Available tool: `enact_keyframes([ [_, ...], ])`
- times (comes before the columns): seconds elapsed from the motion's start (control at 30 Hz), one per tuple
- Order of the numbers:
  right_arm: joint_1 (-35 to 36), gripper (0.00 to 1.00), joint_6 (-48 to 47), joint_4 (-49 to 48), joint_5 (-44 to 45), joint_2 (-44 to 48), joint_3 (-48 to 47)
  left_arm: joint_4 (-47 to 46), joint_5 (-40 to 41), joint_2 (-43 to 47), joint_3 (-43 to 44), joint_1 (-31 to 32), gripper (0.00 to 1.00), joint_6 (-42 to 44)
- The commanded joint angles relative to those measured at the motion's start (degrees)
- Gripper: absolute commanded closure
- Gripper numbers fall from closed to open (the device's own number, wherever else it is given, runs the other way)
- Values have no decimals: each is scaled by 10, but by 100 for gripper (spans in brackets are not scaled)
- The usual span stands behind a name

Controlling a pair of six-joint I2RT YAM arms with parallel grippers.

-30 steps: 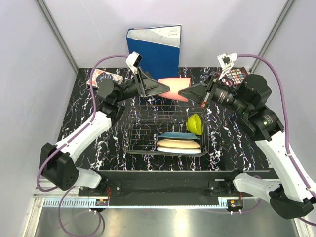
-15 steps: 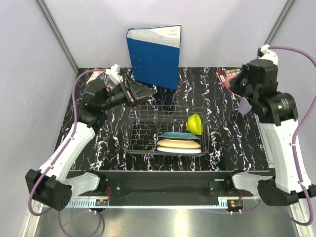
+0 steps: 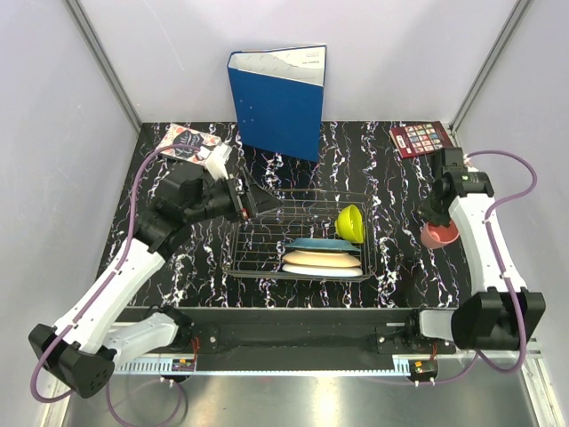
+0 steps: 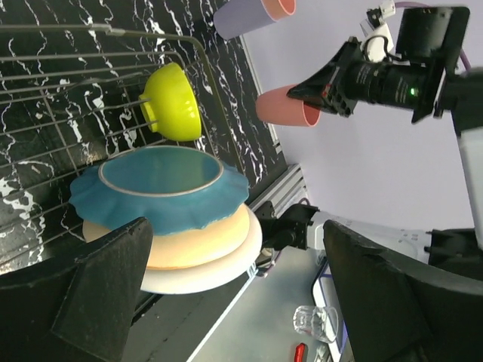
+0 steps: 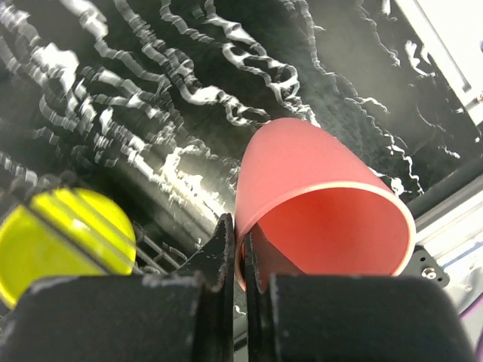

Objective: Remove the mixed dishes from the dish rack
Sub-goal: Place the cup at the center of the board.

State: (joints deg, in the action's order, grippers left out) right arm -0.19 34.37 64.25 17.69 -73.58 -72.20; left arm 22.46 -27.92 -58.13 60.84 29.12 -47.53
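Note:
The dish rack (image 3: 267, 240) holds a yellow-green bowl (image 3: 352, 222) on edge and a stack of teal plate (image 3: 320, 244), cream plate (image 3: 322, 260) and white plate (image 3: 324, 271) at its right end. My right gripper (image 5: 241, 256) is shut on the rim of a pink cup (image 5: 317, 196), held low at the table's right, right of the rack (image 3: 440, 234). My left gripper (image 3: 258, 203) is open and empty over the rack's back left corner. The left wrist view shows the bowl (image 4: 173, 102), the plates (image 4: 162, 188), and a lavender cup (image 4: 241, 16) beside the pink cup (image 4: 278, 7).
A blue binder (image 3: 280, 98) stands upright behind the rack. Small books lie at the back left (image 3: 188, 140) and back right (image 3: 421, 139). Walls close in both sides. The table's front edge and a metal rail run below the rack.
My right arm swung from behind the rack to the right side and came down with the pink cup. My left arm drew back and lowered over the rack's back left, gripper open.

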Motion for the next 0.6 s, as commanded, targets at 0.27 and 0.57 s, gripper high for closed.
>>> enact_keyframes([
  [0.27,-137,100,-8,-61,-26,-145,-50,25,21,42,-25,27,2,31],
  [0.57,-158,100,-4,-90,-28,-228,-87,26,28,37,-32,30,2,36],
])
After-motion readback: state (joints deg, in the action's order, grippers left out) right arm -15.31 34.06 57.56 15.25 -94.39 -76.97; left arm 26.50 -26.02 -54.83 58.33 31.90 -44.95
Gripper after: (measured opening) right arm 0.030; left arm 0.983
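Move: The right hand already pinches the pink cup's rim; the bare counter it is being taken to lies about 4 cm ahead, 10 cm to its right and some 17 cm below. The purple cup stack stands roughly 15 cm ahead and 6 cm to the right of this hand, and the lime cup in the rack about 20 cm to its left and 2 cm ahead. From the idle left hand, that counter spot is some 59 cm to the right, 8 cm ahead and 30 cm below. Keeping its pinch on the pink cup's rim, the right hand carries the cup right and down, about 7 cm each way, and increasingly forward too, some 4 cm in all, out towards the near side of the purple cup stack while the wrist turns clockwise roughly 15 degrees. The empty left hand, fingers still wide open, eases back and down about 3 cm by the rack. ##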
